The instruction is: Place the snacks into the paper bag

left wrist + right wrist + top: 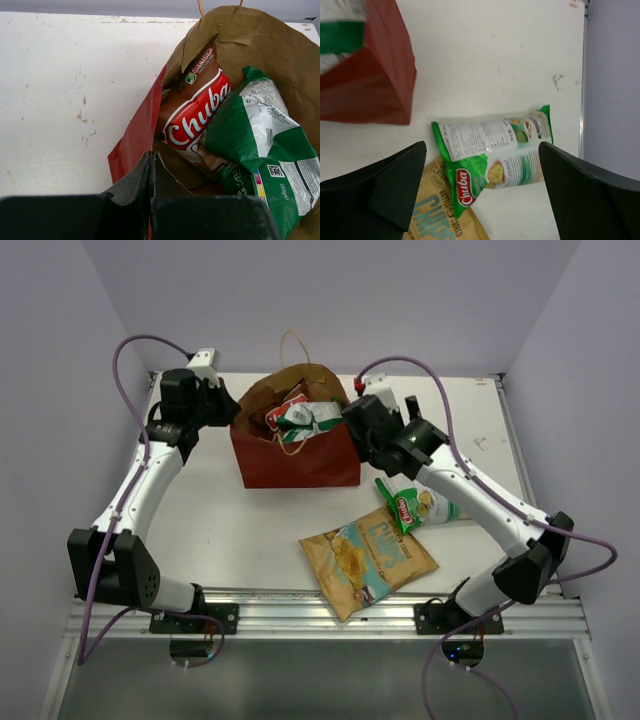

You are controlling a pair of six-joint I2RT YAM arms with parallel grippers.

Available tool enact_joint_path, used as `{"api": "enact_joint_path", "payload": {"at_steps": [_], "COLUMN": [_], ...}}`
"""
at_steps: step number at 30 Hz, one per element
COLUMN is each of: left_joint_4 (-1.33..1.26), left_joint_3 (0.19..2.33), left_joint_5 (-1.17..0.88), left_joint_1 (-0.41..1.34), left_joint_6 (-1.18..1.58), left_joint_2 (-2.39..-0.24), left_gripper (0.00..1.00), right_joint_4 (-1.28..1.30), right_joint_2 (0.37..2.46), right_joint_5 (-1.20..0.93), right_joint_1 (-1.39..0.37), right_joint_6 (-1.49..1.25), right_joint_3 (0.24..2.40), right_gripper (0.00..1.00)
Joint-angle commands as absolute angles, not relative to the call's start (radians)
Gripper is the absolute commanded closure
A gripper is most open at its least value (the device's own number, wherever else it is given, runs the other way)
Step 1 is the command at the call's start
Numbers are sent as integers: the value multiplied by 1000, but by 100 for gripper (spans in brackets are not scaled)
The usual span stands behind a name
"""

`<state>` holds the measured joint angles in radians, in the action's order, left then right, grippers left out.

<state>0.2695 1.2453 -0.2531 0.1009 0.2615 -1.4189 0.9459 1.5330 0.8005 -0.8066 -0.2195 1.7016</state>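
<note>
The reddish-brown paper bag (pixel 295 458) stands open at the table's back centre. A brown-red snack packet (pixel 197 112) and a green-white one (pixel 260 140) lie inside it. My left gripper (pixel 232 406) is shut on the bag's left rim (pixel 135 135), with the red paper pinched between the fingers. My right gripper (pixel 350 420) hangs wide open by the bag's right edge and holds nothing. Below the open right gripper (pixel 482 145), a pale white-green packet (pixel 490 135) with a red logo lies flat on the table. A larger tan packet (pixel 368 558) with teal lettering lies partly under its corner.
The bag's tan cord handle (pixel 295 340) sticks up behind it. The white table (pixel 200 510) ends at a metal rail (pixel 320 615) near the arm bases. Purple walls close in the left, back and right sides.
</note>
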Motion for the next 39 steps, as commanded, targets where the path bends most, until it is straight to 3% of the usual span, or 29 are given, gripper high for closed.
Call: {"api": "enact_joint_path", "payload": {"at_steps": [1, 21, 23, 24, 26, 27, 33, 39], "left_joint_4": [236, 265, 267, 267, 264, 264, 262, 262], "left_joint_3": [1227, 1233, 1233, 1233, 1233, 1233, 1236, 1239], "left_joint_5": [-247, -252, -249, -253, -253, -255, -258, -261], "left_joint_1": [112, 140, 138, 138, 140, 140, 146, 146], "left_joint_6": [281, 272, 272, 272, 273, 275, 275, 276], "left_joint_2": [-1385, -1355, -1353, -1353, -1355, -1356, -1361, -1361], "left_gripper": [100, 100, 100, 100, 100, 100, 100, 100], "right_joint_4": [969, 874, 876, 877, 903, 914, 1073, 1164], "right_joint_2": [1562, 1730, 1727, 1723, 1706, 1700, 1591, 1494], "right_joint_5": [839, 747, 750, 753, 776, 788, 871, 871], "right_joint_1": [-795, -730, -729, -729, -730, -729, -729, -729], "right_joint_6": [-362, -551, -563, -569, -587, -595, -604, -461], "right_joint_3": [1510, 1109, 1078, 1071, 1066, 1071, 1182, 1653], "right_gripper": [1, 2, 14, 34, 86, 99, 100, 100]}}
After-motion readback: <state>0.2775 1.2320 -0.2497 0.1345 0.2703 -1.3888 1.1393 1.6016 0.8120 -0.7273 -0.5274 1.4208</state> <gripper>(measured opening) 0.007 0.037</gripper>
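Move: The green-and-white snack bag lies flat on the table, roughly 26 cm below the open right hand, some 7 cm back and 10 cm to its right. The kettle-chips bag lies about 20 cm back and 3 cm left of that hand, about as far down. The paper bag stands some 17 cm left and 4 cm ahead, its middle 16 cm below. From the left hand, still on the paper bag's rim, the green-and-white snack is about 46 cm right, 17 cm back and 21 cm down. The open right hand plunges about 25 cm onto the green-and-white snack bag, working to the right and back as it sinks and tipping its fingers some 30 degrees further down, then shuts them on the bag's film near the middle. It at once lifts about 12 cm with the snack, easing forward and left towards the paper bag, while the left hand keeps its pinch on the rim and shifts barely a centimetre or two. ##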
